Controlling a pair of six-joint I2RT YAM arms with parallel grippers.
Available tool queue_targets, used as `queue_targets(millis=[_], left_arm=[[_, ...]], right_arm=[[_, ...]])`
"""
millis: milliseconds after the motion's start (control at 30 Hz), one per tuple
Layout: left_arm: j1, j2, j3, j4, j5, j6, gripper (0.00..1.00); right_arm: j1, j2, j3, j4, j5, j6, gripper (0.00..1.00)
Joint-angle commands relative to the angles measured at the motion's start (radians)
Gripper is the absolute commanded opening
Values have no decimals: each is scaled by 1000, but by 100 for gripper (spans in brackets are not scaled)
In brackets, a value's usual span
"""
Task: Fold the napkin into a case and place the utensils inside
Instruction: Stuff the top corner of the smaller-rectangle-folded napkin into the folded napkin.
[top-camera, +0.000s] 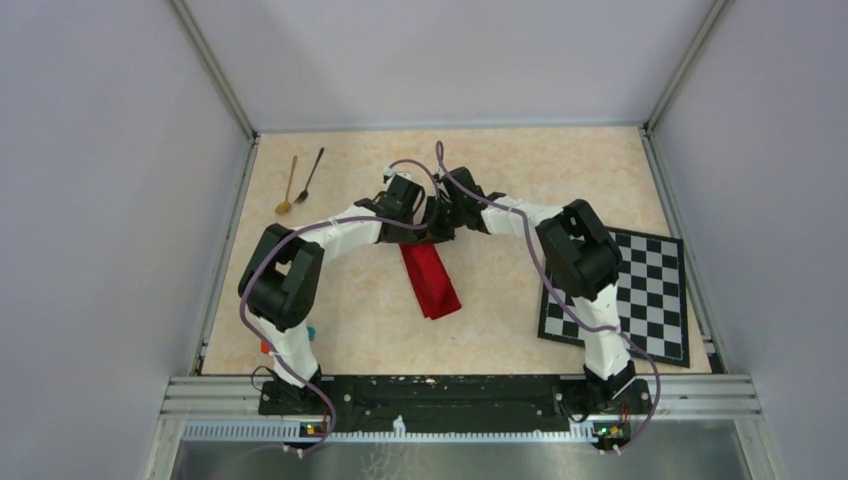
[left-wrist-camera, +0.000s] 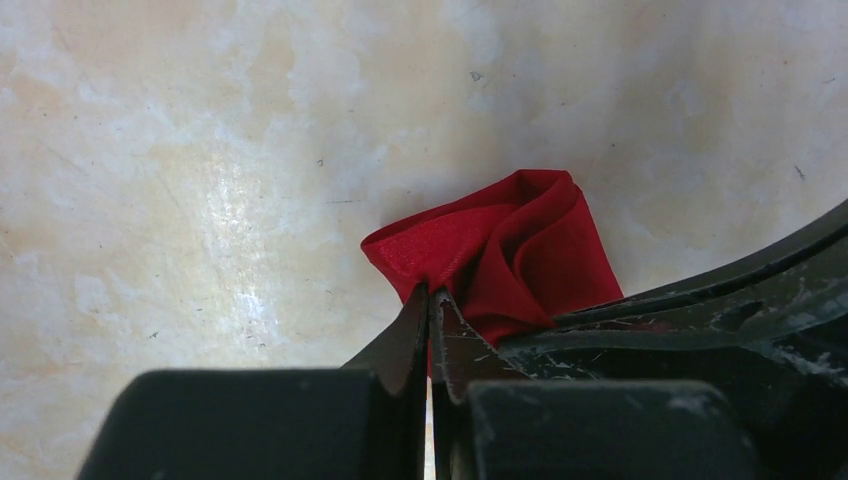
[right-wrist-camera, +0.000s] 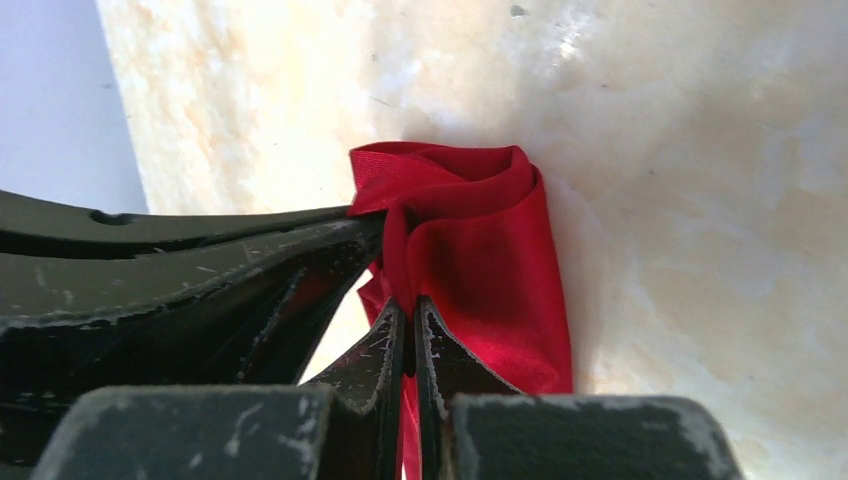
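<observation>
The red napkin (top-camera: 431, 280) lies as a narrow folded strip in the middle of the table, its far end hidden under both grippers. My left gripper (top-camera: 424, 222) is shut on the napkin's (left-wrist-camera: 500, 245) bunched far end. My right gripper (top-camera: 446, 214) sits close beside it, shut on the same end of the napkin (right-wrist-camera: 480, 250). The left wrist view has the tips (left-wrist-camera: 430, 295) pinching a fold; the right wrist view has the tips (right-wrist-camera: 409, 303) pinching cloth too. The two utensils, a gold spoon (top-camera: 289, 186) and a black spoon (top-camera: 309, 177), lie side by side at the far left.
A black-and-white chequered mat (top-camera: 640, 295) lies at the right, partly under the right arm. Small coloured blocks (top-camera: 266, 347) sit near the left arm's base. Grey walls ring the table on three sides.
</observation>
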Motion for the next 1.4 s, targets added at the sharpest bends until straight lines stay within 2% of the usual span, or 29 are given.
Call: queue_targets(millis=[0, 133, 300, 700, 800, 967, 1200, 1367], left_arm=[[10, -54, -21, 47, 18, 1, 0], [15, -61, -38, 57, 23, 1, 0], [16, -65, -42, 66, 35, 1, 0], [16, -94, -69, 94, 48, 10, 0], [17, -91, -72, 92, 50, 8, 0], [18, -87, -79, 93, 46, 8, 0], [18, -85, -79, 94, 49, 8, 0], [18, -89, -83, 93, 49, 8, 0]], right_arm=[[10, -47, 58, -193, 106, -97, 0], [10, -94, 51, -262, 140, -138, 0], [16, -68, 68, -236, 89, -139, 0], [19, 43, 54, 77, -62, 9, 0], [10, 19, -7, 192, -91, 45, 12], [-8, -32, -102, 294, -107, 62, 24], [-13, -87, -179, 379, -132, 79, 31], [-16, -114, -191, 378, -129, 74, 36]])
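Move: The mouth of the folded napkin's pocket lies about 3 cm ahead of the right gripper, 2 cm to its left and 2 cm lower; that gripper already pinches the cloth corner. The left fingertips, pinching the fold, are some 2 cm ahead of and 3 cm left of the right ones, and the napkin's near end is about 13 cm back, 2 cm to the right and 5 cm lower. From the left gripper the pocket mouth is 1 cm ahead, 2 cm right and 1 cm below. Keep the left gripper shut on the fold, nearly still. Draw the right gripper, still pinching the corner, about 3 cm right, down and slightly back, rolling its left side down, then swing it some 4 cm left again beside the left fingers. There open its fingers to about a third, dipping and drawing back a little, then rising about 2 cm as the wrist rolls the other way. ##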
